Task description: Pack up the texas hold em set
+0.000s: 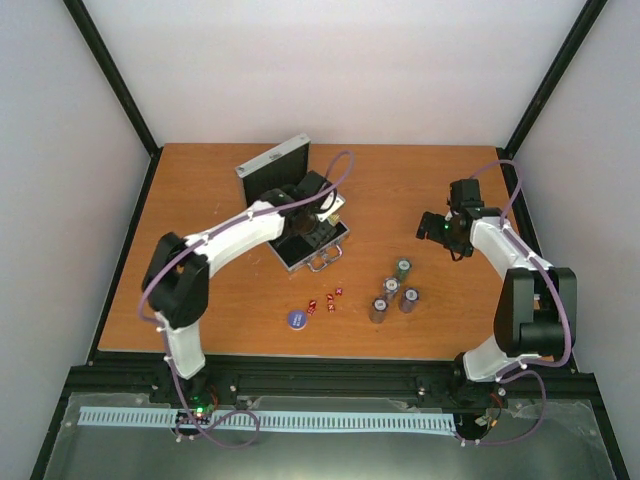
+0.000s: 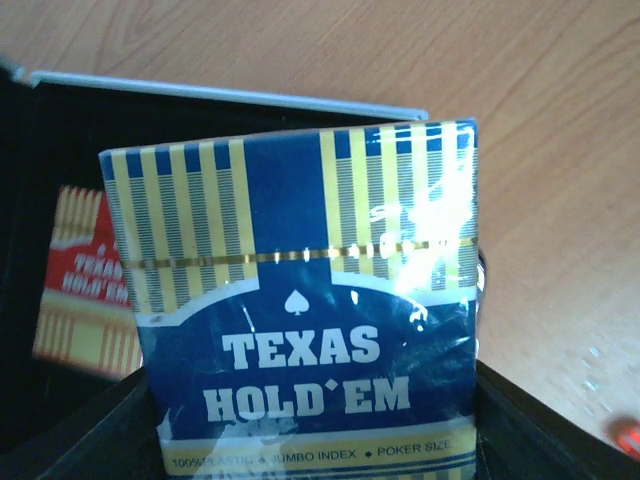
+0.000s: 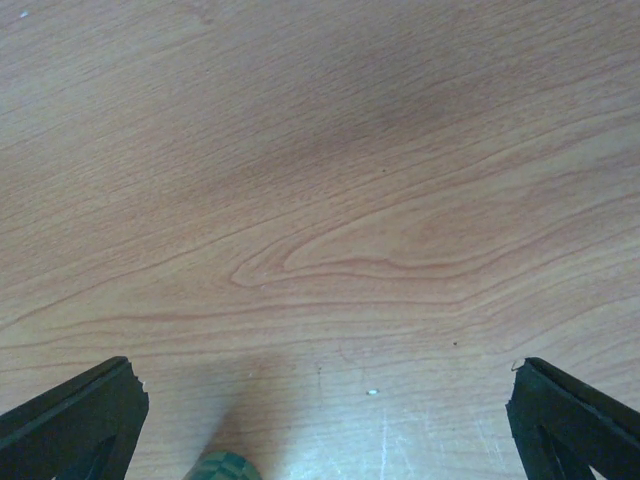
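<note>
The silver case [image 1: 272,161] stands open at the back middle of the table, its black-lined base [image 1: 322,248] toward me. My left gripper [image 1: 318,215] hangs over the base, shut on the blue-yellow card box [image 2: 300,300], which fills the left wrist view. The red card box [image 2: 85,285] lies inside the black lining [image 2: 60,150]. Several grey chip stacks [image 1: 392,288], a handful of red dice [image 1: 328,300] and the blue disc [image 1: 296,318] sit on the table in front of the case. My right gripper [image 1: 440,228] hovers open over bare wood [image 3: 325,400], behind the chips.
The case's silver rim [image 2: 230,95] crosses the top of the left wrist view. One red die [image 2: 628,436] shows at that view's lower right. A green-checked chip top [image 3: 222,468] peeks in at the bottom of the right wrist view. Black frame posts stand at the table's back corners.
</note>
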{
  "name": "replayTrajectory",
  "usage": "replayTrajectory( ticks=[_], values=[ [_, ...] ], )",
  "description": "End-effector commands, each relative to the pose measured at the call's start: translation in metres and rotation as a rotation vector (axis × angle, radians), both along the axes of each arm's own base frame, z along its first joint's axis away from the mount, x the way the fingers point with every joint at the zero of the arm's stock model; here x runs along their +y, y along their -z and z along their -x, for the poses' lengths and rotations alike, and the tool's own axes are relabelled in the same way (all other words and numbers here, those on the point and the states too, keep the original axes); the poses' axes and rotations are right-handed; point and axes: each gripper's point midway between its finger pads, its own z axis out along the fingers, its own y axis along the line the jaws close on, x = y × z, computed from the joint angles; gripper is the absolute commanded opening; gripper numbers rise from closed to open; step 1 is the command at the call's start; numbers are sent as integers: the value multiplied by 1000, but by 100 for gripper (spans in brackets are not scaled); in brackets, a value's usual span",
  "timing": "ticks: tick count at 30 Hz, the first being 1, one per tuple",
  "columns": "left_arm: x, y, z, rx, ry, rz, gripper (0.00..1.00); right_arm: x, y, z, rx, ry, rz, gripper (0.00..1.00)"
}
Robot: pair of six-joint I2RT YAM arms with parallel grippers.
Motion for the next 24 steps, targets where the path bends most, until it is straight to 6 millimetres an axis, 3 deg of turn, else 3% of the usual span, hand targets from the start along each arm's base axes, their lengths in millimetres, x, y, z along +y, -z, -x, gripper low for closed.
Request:
replayTrajectory(
  ticks=[1, 7, 12, 16, 24],
  values=[
    [-19, 1, -51, -74, 127, 26, 63, -8, -2, -9, -5, 4, 42, 100],
    [-2, 28, -90, -74, 91, -26, 69, -6, 4, -7, -1, 3, 26, 100],
    [8, 34, -105, -75, 93, -42, 69, -3, 14, -3, 16, 3, 5, 100],
    [11, 47, -100, -33, 111, -74, 68, -2, 17, -3, 25, 2, 3, 100],
    [23, 61, -73, 33, 114, -80, 68, 0, 23, 3, 38, 7, -12, 100]
  ],
)
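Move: The left hand still holds the blue card pack; the free case floor beside the red card pack lies about 8 cm ahead, 2 cm left and 10 cm down. The red pack is some 8 cm ahead and 6 cm left, the case handle 5 cm back and 3 cm right, both about 11 cm below. From the right hand that free floor is roughly 8 cm ahead, 36 cm left. The left hand carries the pinched blue pack about 8 cm forward and 7 cm down towards the open case. ##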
